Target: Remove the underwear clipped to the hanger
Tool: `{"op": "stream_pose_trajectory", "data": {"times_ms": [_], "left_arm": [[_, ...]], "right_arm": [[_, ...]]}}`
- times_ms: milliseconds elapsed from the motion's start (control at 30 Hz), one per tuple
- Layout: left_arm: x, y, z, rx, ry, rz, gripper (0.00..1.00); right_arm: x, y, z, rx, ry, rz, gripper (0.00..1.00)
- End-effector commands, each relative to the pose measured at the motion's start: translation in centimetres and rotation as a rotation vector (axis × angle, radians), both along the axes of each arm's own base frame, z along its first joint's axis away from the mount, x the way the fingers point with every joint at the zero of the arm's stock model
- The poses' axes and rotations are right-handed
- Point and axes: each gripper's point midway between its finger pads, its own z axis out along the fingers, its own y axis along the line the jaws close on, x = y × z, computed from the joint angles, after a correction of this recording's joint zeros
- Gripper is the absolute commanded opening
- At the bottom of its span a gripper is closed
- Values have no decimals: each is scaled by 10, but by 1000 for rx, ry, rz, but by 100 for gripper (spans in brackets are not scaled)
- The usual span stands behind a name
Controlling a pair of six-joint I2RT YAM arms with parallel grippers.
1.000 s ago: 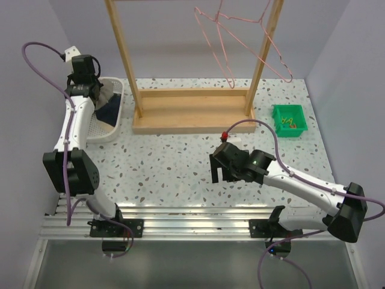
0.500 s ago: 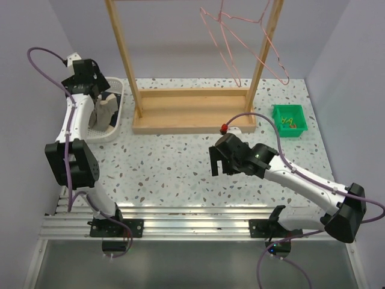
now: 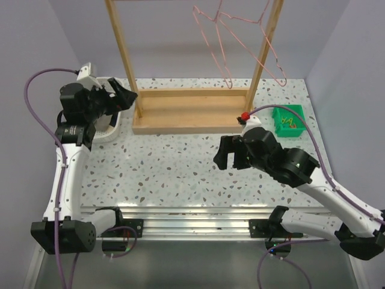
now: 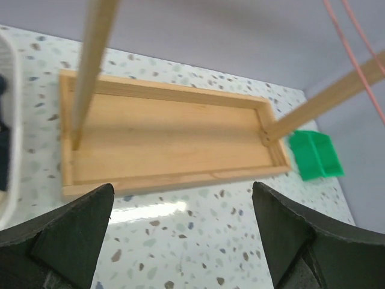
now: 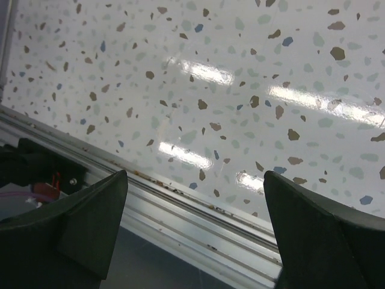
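Two pink wire hangers (image 3: 221, 42) hang from the wooden rack (image 3: 123, 54) with nothing clipped to them. Of the underwear I see only a dark sliver (image 4: 2, 156) inside the white basket (image 4: 11, 114) at the left edge of the left wrist view; in the top view my left arm partly hides it. My left gripper (image 3: 127, 96) is raised beside the basket (image 3: 113, 127), pointing toward the rack's base, open and empty (image 4: 183, 241). My right gripper (image 3: 231, 159) hovers over mid-table, open and empty (image 5: 195, 232).
The rack's wooden base tray (image 3: 191, 111) lies at the back centre, its left post (image 4: 96, 60) close to my left gripper. A green bin (image 3: 289, 119) with small clips sits at the back right. The aluminium rail (image 5: 198, 223) runs below my right gripper.
My left gripper opened over the basket, then rose and swung right toward the rack. My right arm lifted and shifted a little to the right. The hangers sway slightly.
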Motion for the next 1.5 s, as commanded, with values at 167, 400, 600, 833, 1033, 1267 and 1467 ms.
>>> {"op": "stream_pose_trajectory", "data": {"times_ms": [167, 400, 600, 833, 1033, 1267, 1467], "left_arm": [[-36, -87, 42, -177, -129, -416, 100], [-62, -121, 79, -332, -236, -589, 100], [-90, -140, 82, -358, -219, -719, 100], [-117, -149, 76, -343, -169, -787, 100], [-124, -147, 61, -302, -102, -775, 100], [-132, -148, 52, -299, -54, -773, 100], [-140, -147, 46, -283, -43, -774, 100]], "right_arm": [[-1, -27, 75, 117, -169, -62, 98], [-11, -37, 116, 158, -259, -14, 98], [-22, -55, 148, 205, -351, -1, 98], [-41, -73, 190, 272, -445, 36, 98], [-55, -81, 203, 317, -481, 69, 98], [-61, -88, 208, 300, -494, 89, 98], [-70, -85, 214, 337, -508, 139, 98]]}}
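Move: The grey underwear already lies in the white basket, some 15 cm ahead of the empty left hand, 19 cm to its left and nearly 30 cm below. The basket's middle is much the same way, about 16 cm ahead and 21 cm left. The wooden stand's base is centred around 17 cm ahead of that hand and 26 cm to its right. From the right hand the underwear is roughly 34 cm ahead and 54 cm left. The grey underwear is left behind in the basket as the open left hand swings about 15 cm right, then draws back about 12 cm, turning some 45 degrees clockwise and rising slightly before easing down again. The right hand, open and empty, climbs about 20 cm off the table, drifting right and back, its fingers tipping up nearly 30 degrees. ##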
